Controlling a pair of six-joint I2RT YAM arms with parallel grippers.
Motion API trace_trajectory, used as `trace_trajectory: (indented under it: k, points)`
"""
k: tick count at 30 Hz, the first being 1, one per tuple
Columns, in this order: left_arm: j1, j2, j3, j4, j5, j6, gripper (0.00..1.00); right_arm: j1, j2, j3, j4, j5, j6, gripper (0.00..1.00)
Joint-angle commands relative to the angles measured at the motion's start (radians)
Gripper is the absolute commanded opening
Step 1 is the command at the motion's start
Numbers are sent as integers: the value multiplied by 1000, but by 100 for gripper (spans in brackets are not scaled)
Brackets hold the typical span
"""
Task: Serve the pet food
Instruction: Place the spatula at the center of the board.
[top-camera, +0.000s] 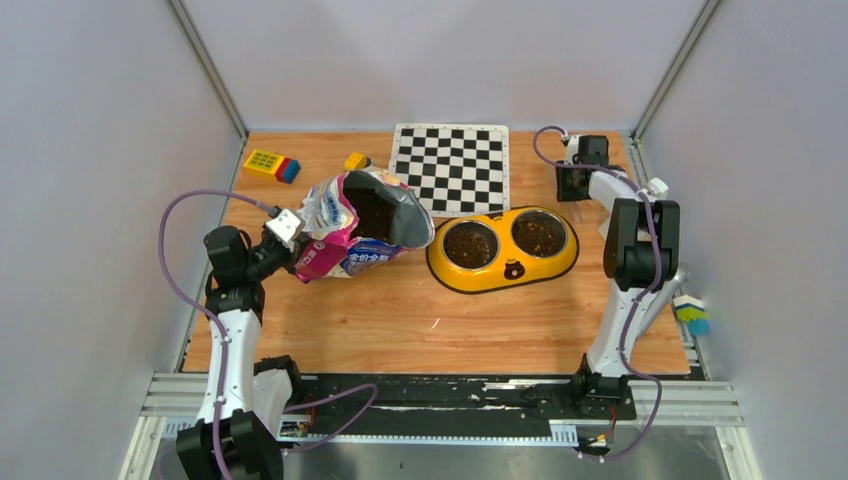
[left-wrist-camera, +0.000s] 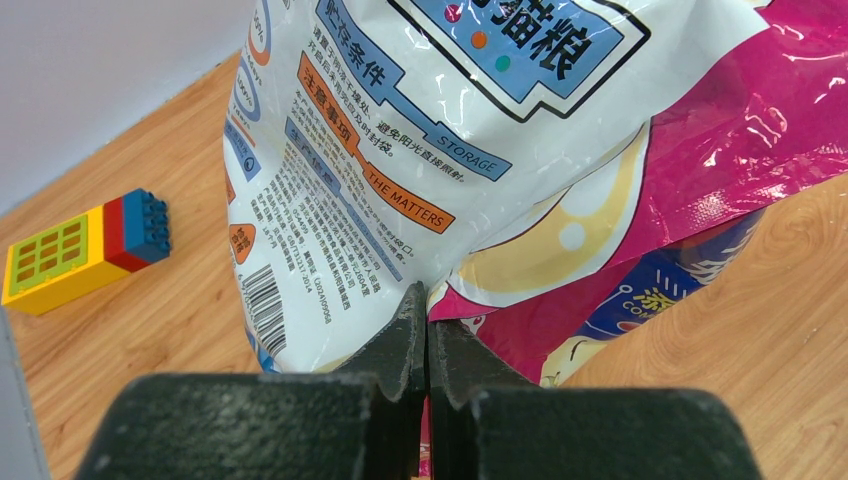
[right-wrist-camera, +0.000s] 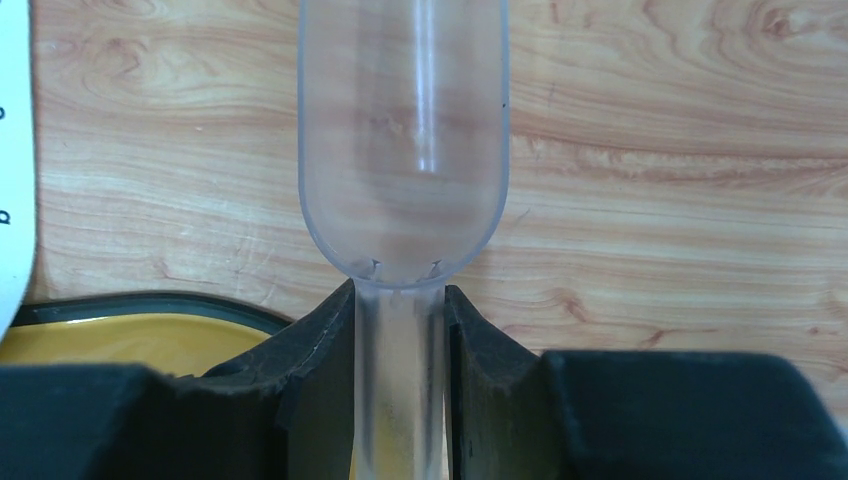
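Observation:
The glossy pink and white cat food bag (top-camera: 345, 228) lies tilted on the wooden table, its torn mouth open toward the right. My left gripper (top-camera: 285, 240) is shut on a fold at the bag's lower edge; in the left wrist view the gripper (left-wrist-camera: 428, 318) pinches the pink film of the bag (left-wrist-camera: 450, 150). Brown pet food (top-camera: 470, 244) fills both steel cups of the yellow double bowl (top-camera: 505, 272). At the back right, my right gripper (top-camera: 573, 190) is shut on the handle of a clear plastic scoop (right-wrist-camera: 403, 140), which holds nothing. The right gripper (right-wrist-camera: 400, 340) hovers over bare wood.
A checkerboard (top-camera: 450, 165) lies at the back centre. Toy bricks (top-camera: 272, 164) and a small yellow brick (top-camera: 356, 160) sit at the back left; the bricks (left-wrist-camera: 80, 250) also show beside the bag. A coloured block (top-camera: 690, 312) sits off the right edge. Grey walls enclose three sides.

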Motion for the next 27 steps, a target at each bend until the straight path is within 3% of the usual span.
trace_trajectory:
  k: [1, 16, 21, 27]
  points:
    - [11, 2, 8, -39, 14, -2, 0, -11, 20, 26, -27, 20, -18, 20]
    - [11, 4, 11, -39, 19, -1, 0, -49, 43, 37, -80, 41, -58, 35]
    - [11, 7, 11, -40, 20, -1, 0, -56, 36, 50, -97, 30, -62, 48]
    - [11, 8, 13, -41, 22, -1, 0, -56, -12, 61, -110, 5, -73, 54]
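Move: Just below the right hand, which still holds the clear spatula by its neck with the scoop pointing ahead, lies bare wood: the laying spot is some 2 cm back, 3 cm to its right and 4 cm down. The yellow double bowl's middle is about 18 cm left and 11 cm back, the chessboard's some 28 cm left and 11 cm ahead, and a white wedge stands about 12 cm right and 4 cm back. From the left hand the spot is roughly 58 cm right, 20 cm ahead, 18 cm below. Easing the spatula mainly to its right, about 3 cm, the right hand also draws back and sinks some 1.5 cm each, onto the bare wood beyond the bowl's right end. Its fingers tip down by only about 5 degrees; late in the drift they open to roughly half and let go of the neck. The left hand stays put, still pinching the food bag. ##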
